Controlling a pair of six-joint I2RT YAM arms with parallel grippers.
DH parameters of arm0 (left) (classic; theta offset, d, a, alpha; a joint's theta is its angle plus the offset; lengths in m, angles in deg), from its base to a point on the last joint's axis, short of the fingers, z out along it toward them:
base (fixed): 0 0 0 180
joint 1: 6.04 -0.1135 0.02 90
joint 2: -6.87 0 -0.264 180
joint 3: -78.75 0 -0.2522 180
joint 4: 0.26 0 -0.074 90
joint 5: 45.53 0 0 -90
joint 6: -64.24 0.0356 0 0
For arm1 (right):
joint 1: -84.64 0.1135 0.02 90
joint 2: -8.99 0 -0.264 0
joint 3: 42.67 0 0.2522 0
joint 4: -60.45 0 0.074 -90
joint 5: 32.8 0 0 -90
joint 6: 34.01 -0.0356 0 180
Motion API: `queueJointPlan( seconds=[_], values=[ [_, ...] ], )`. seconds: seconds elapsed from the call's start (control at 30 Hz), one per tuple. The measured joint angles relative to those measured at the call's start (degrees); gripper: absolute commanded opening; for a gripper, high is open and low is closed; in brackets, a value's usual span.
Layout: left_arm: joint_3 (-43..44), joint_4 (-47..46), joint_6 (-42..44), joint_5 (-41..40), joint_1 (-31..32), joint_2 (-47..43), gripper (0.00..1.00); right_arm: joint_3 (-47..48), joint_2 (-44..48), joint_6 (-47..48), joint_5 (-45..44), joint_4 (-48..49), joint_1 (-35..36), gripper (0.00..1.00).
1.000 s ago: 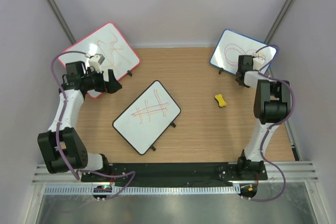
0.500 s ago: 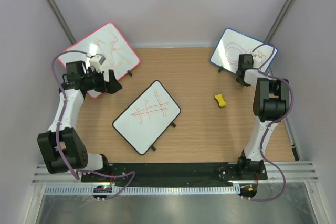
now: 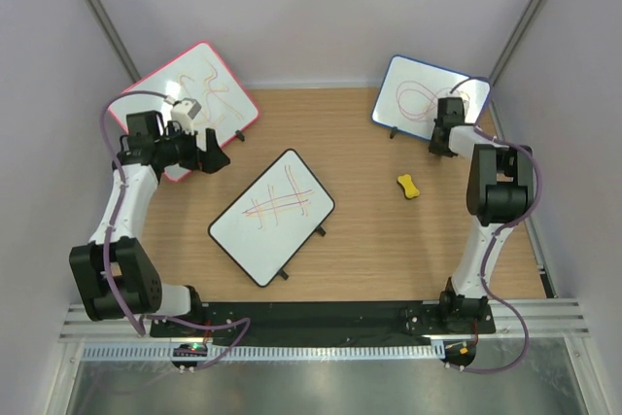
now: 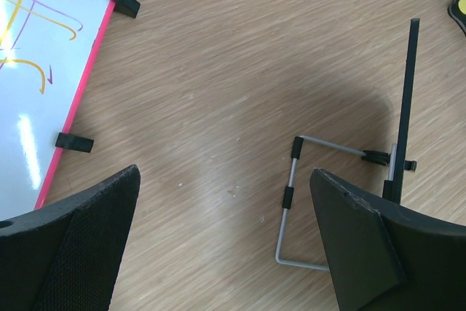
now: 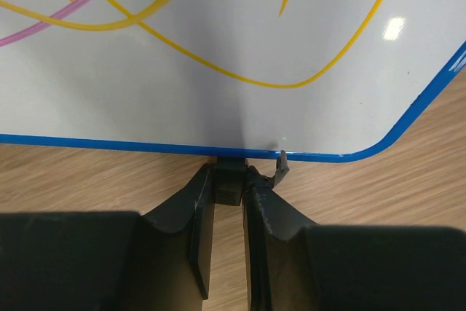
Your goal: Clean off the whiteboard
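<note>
The blue-framed whiteboard [image 3: 420, 95] with purple and orange loops stands at the back right; it fills the top of the right wrist view [image 5: 218, 56]. My right gripper [image 3: 444, 142] is shut on one of the board's small black feet [image 5: 229, 180] at its lower edge. My left gripper [image 3: 214, 153] is open and empty at the left, next to the pink-framed board [image 3: 190, 94], its fingers [image 4: 80, 245] wide apart over bare wood.
A black-framed board [image 3: 272, 216] with crossed lines lies mid-table; its wire stand [image 4: 298, 202] shows in the left wrist view. A small yellow object [image 3: 409, 186] lies on the wood right of centre. The pink-framed board's edge and black feet [image 4: 124, 1] are close to my left gripper.
The blue-framed whiteboard has slid left and a little toward the back, pulled by my right gripper on its foot. My left arm has hardly moved.
</note>
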Motion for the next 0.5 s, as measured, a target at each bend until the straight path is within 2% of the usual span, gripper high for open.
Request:
queueJointPlan(
  seconds=[0.37,0.5],
  values=[
    [0.0,0.02,0.63,0.37,3.21,-0.04,1.0,-0.02,0.24,7.17,2.69,-0.92,12.46,0.01],
    [0.0,0.02,0.63,0.57,4.44,-0.48,1.0,-0.26,0.52,9.42,5.68,-1.01,14.84,0.01]
  ],
)
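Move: The right hand, low over the table, already grips the right-hand clip at the near edge of the blue-framed whiteboard; that board's middle lies roughly 11 cm ahead, 2 cm left and 7 cm above the hand. Open table for the board lies about 20 cm to the hand's left, level with it. The yellow eraser is some 11 cm left and 11 cm back. From the left hand, that open spot is about 43 cm right, 12 cm ahead and 17 cm down. Keeping its pinch on the near-edge clip and staying low at the same height, the right hand drags the blue-framed whiteboard about 13 cm to the left, past the far side of the eraser, while turning some 25 degrees counter-clockwise, picking up speed and easing off near the end. The open, empty left hand drifts about 3 cm to the right above the table, turning slightly clockwise and touching nothing. ##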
